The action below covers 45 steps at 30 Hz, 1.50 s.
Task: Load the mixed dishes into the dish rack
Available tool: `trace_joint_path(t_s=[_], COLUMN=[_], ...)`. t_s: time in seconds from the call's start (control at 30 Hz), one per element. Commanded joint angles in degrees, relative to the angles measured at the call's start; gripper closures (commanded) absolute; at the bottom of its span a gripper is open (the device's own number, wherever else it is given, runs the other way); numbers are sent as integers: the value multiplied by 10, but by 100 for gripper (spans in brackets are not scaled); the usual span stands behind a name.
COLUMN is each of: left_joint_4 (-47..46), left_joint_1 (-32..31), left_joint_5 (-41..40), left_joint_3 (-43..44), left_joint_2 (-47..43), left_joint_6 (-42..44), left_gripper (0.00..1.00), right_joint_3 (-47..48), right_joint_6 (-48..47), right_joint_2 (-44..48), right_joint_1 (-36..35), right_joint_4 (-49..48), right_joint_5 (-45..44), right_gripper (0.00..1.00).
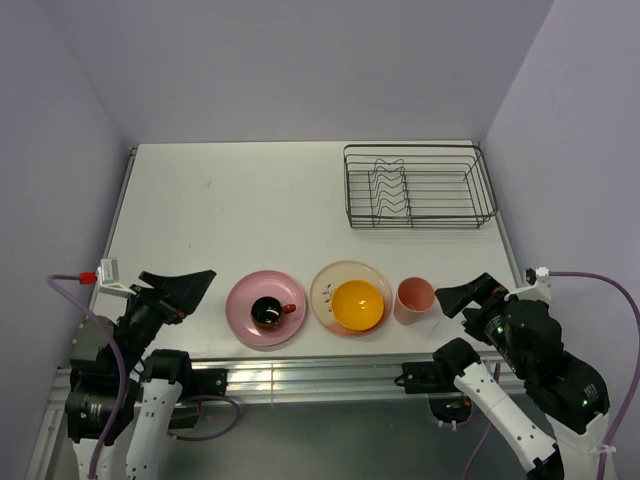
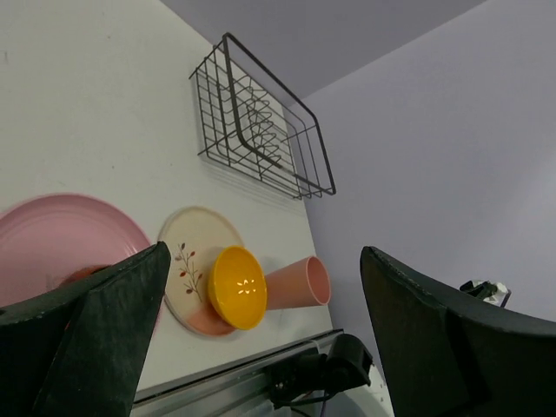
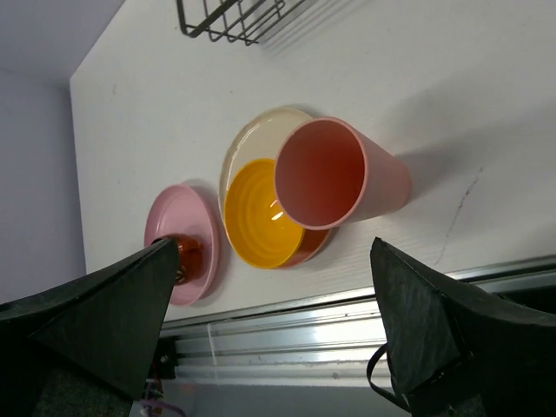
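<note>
Along the table's near edge stand the dishes. A pink plate (image 1: 243,300) carries a small red-orange cup (image 1: 268,311). Beside it a cream plate (image 1: 325,283) holds a yellow bowl (image 1: 358,305). A pink tumbler (image 1: 415,299) stands upright to the right. The black wire dish rack (image 1: 418,186) sits at the far right, nothing in it. My left gripper (image 1: 193,284) hovers open left of the pink plate. My right gripper (image 1: 463,297) hovers open just right of the tumbler (image 3: 339,174). Neither touches anything.
The white table (image 1: 220,200) is walled on the left, back and right. An aluminium rail (image 1: 300,375) runs along the near edge between the arm bases. Purple cables (image 1: 600,285) loop off both arms.
</note>
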State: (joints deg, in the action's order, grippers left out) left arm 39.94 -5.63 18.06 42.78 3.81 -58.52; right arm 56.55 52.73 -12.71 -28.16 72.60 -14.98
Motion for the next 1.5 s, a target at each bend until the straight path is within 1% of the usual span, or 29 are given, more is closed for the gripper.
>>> trace_joint_path(t_s=[0.0,0.13,0.2,0.47,0.63,0.9,0.97,1.1,1.13,1.23,1.3,1.4,1.43,1.47], left_joint_4=[4,5,-1,-19,-21,-49,-52,-78,-98,-108,-113,-144,-151,-152], left_joint_1=[4,4,4,4,4,4,4,4,4,0,-18,-103,-176,-218], left_joint_5=[29,30,34,47,52,72,75,111,136,148,141,88,27,-6], left_joint_3=[-5,-16,-18,-9,-5,-9,-8,-9,-11,8,31,60,73,86], left_joint_2=[29,51,61,117,148,169,175,196,212,260,282,331,367,387], left_joint_6=[28,34,35,43,57,65,69,73,72,89,93,79,78,78], left_gripper=[2,3,4,7,8,8,8,13,14,18,21,22,22,22], right_joint_3=[-2,-39,-64,-72,-104,-152,-150,-130,-123,-91,-68,-48,-44,-37], right_joint_6=[48,66,77,89,97,106,106,98,95,89,86,78,77,74], right_joint_2=[-27,-33,-51,-128,-156,-195,-196,-174,-169,-161,-159,-152,-152,-155], right_joint_1=[-1,-1,-1,-1,-1,-1,-1,-1,-1,-1,-1,-1,-1,-1], right_joint_4=[34,25,19,0,-21,-64,-63,-63,-62,-46,-35,-33,-34,-37], right_joint_5=[-51,-30,-24,-61,-43,-29,-40,-58,-62,-78,-88,-95,-98,-100], right_gripper=[1,1,2,4,4,6,7,7,7,7,6,6,6,6])
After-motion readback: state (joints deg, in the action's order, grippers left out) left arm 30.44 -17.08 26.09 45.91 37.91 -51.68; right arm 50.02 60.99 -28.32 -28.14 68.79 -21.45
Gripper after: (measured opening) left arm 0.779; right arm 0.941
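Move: The pink cup, the right hand's likely goal, stands about 7 cm to its left, 1 cm ahead and 18 cm lower; the yellow bowl is roughly 21 cm left and 1 cm ahead, the dish rack some 30 cm ahead and 6 cm left. The dark mug is about 12 cm to the left hand's right, 2 cm ahead and 26 cm below, sitting on the pink plate; the yellow bowl lies 34 cm right, 3 cm ahead. Above the cup's right side the open right hand sinks about 11 cm, easing forward and tipping down, then climbs back some 6 cm, still untouching at the end. Towards the mug and pink plate the left hand first goes down and forward, then swings right, some 7 cm each way right and forward, turning about 20 degrees clockwise and tipping down as its fingers narrow slightly. ##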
